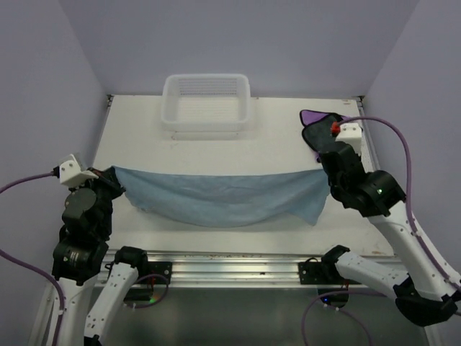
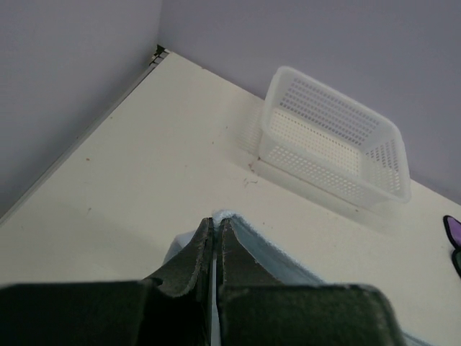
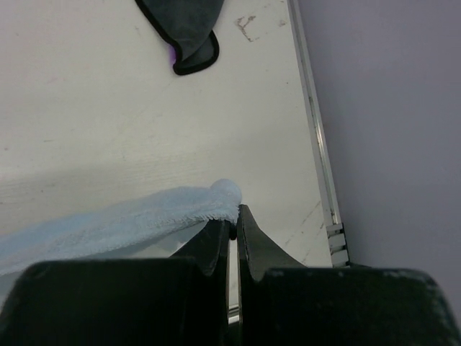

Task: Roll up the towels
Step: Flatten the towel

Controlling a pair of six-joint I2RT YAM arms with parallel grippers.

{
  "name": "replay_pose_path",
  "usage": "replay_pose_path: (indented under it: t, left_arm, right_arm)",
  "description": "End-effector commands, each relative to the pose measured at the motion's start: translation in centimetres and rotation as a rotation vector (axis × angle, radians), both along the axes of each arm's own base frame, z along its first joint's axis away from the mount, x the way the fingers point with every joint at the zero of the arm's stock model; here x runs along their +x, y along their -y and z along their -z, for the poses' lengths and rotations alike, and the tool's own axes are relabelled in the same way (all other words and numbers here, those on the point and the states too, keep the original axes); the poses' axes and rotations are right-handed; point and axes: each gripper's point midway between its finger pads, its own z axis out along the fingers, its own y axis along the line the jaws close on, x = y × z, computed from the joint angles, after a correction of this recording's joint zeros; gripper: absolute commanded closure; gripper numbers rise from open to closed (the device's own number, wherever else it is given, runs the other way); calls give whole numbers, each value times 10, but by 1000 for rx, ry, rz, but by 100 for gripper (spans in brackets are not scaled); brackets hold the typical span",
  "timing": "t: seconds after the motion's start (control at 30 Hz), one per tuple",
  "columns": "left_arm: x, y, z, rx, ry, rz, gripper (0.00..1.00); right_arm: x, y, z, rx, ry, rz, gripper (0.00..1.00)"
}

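The light blue towel (image 1: 223,194) hangs stretched across the table between both arms, sagging in the middle. My left gripper (image 1: 115,175) is shut on its left corner; in the left wrist view the blue towel (image 2: 277,254) pokes out at the tips of my left gripper (image 2: 216,225). My right gripper (image 1: 325,167) is shut on the towel's right corner; in the right wrist view the blue towel (image 3: 130,220) bunches at the tips of my right gripper (image 3: 236,214). The purple towel (image 1: 320,126), dark side up, lies at the back right, also visible as the dark towel (image 3: 184,29).
A white perforated basket (image 1: 207,102) stands at the back centre of the table, seen also as the basket (image 2: 331,144) in the left wrist view. The table's right edge rail (image 3: 313,122) runs close beside my right gripper. Walls enclose three sides.
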Motion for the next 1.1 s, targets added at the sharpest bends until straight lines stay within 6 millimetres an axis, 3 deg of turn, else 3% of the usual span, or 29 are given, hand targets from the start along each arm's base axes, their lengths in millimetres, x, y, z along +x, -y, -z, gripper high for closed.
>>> replay_pose_path:
  t: [0.0,0.17,0.37,0.57,0.83,0.93,0.97,1.07]
  left_arm:
    - [23,-8,-5,7,20,-68,100]
    - [59,-5,8,5,10,-96,100]
    - [107,1,22,2,-19,-118,100]
    - [146,3,32,9,-32,-125,100]
    - [175,-14,56,-85,-30,-120,100]
    - [187,-17,57,-102,-38,-112,100]
    - [188,-25,53,-106,-24,-128,100]
    - [187,-23,41,-104,2,-111,100]
  right_arm:
    - [28,-1,2,-57,60,78,100]
    - [63,-6,20,-103,77,146,100]
    - [104,9,15,-106,134,244,100]
    - [142,3,22,-74,143,239,100]
    - [178,-6,60,-105,69,238,100]
    - [185,-6,58,-103,83,260,100]
    - [187,-7,55,-94,96,263,100]
    - [186,-8,39,-49,149,262,100]
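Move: Both hands hold the blue towel's far corners stretched between them; the open table short of the white basket lies about 28 cm below, its middle some 16 cm ahead and 30 cm right of the left hand. From the right hand, that patch is about 15 cm ahead and 31 cm left, the basket roughly 41 cm ahead and 39 cm left, and the grey-purple cloth about 30 cm ahead and 8 cm right. Both hands, still pinching the taut towel's corners, sweep some 18 cm forward and 9 cm down towards the basket. ##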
